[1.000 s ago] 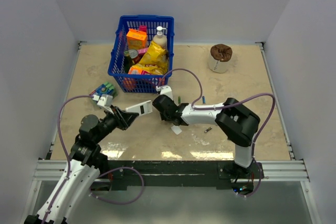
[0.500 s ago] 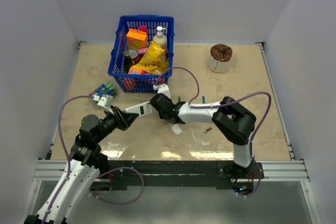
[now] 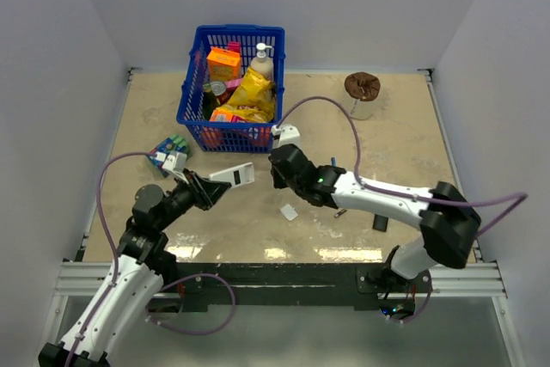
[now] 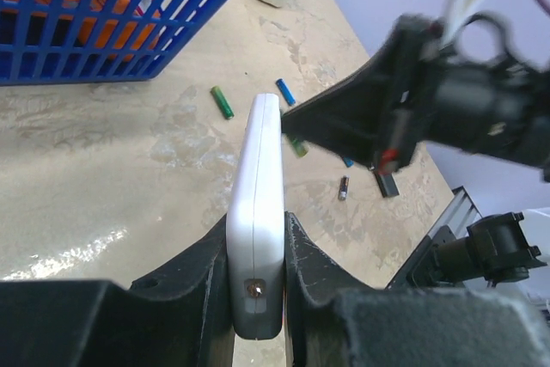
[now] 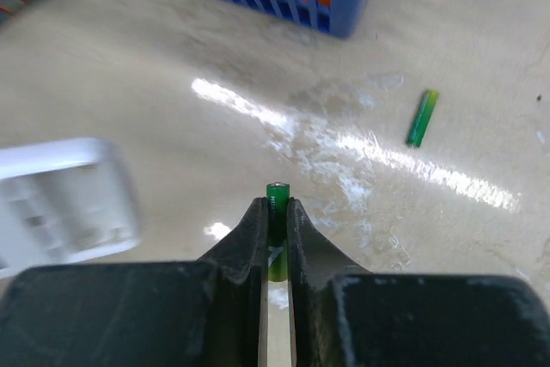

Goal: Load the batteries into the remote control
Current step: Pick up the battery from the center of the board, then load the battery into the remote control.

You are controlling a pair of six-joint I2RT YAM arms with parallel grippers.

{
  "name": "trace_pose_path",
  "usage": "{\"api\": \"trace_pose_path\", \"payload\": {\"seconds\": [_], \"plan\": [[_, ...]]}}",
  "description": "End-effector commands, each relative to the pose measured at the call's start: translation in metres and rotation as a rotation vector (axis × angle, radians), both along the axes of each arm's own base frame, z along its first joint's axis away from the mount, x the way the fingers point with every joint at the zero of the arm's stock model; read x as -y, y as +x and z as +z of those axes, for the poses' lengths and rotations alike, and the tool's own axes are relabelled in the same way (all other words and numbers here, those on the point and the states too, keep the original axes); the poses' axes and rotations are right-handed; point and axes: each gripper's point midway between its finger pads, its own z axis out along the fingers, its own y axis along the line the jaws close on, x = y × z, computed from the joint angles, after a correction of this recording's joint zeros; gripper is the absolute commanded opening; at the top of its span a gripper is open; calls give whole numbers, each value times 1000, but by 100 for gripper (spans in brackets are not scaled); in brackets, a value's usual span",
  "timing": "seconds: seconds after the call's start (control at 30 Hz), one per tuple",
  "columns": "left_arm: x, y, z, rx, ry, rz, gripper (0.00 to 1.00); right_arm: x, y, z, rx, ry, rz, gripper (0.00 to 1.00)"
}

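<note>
My left gripper is shut on the white remote control, held on edge above the table. In the right wrist view the remote control shows its open battery bay at the left. A little to the remote's right, my right gripper is shut on an upright green battery. Loose batteries lie on the table: a green one, a blue one and a dark one.
A blue basket full of groceries stands at the back. A coloured battery pack lies left of it. A small white cover piece and a black part lie near the front. A roll with a brown top sits back right.
My right gripper rose beside the remote, and its jaws closed on the green battery; its elbow swung far right. The left arm stayed put.
</note>
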Motion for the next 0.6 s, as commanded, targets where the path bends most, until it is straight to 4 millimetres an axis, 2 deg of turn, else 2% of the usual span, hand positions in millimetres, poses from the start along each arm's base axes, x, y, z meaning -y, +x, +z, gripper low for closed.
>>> {"api": "trace_pose_path", "payload": {"seconds": [0.0, 0.03, 0.1, 0.27, 0.5, 0.57], "plan": [[13, 0, 27, 91, -106, -62, 0, -12, -1, 81, 137, 237, 40, 0], [13, 1, 26, 86, -116, -61, 0, -12, -1, 90, 158, 265, 45, 0], [15, 1, 33, 92, -153, -61, 0, -14, -1, 131, 247, 374, 60, 0], [17, 2, 44, 95, -219, -64, 0, -18, -7, 187, 402, 545, 128, 0], [20, 1, 72, 142, -320, -83, 0, -26, -17, 204, 475, 618, 201, 0], [20, 1, 72, 145, -341, -85, 0, -28, -21, 208, 487, 642, 213, 0]]}}
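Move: The remote control, held in the left hand, lies about 13 cm left of the right hand, roughly 3 cm back and some 4 cm higher. From the right hand, the loose green battery is about 10 cm ahead and 5 cm right, the battery cover 7 cm back and 3 cm right, both some 10 cm below. The held battery is about 16 cm right of the left hand, 5 cm ahead and 5 cm lower. Still pinching the green battery, the right hand carries it up about 17 cm, fast at first and easing off, from below the remote's level to above it. Its wrist rolls left side up and tips the fingers towards level, about 40 degrees in all. The left hand keeps its grip on the remote, lifts it about 4 cm and a little right, and rolls right side up some 15 degrees. ##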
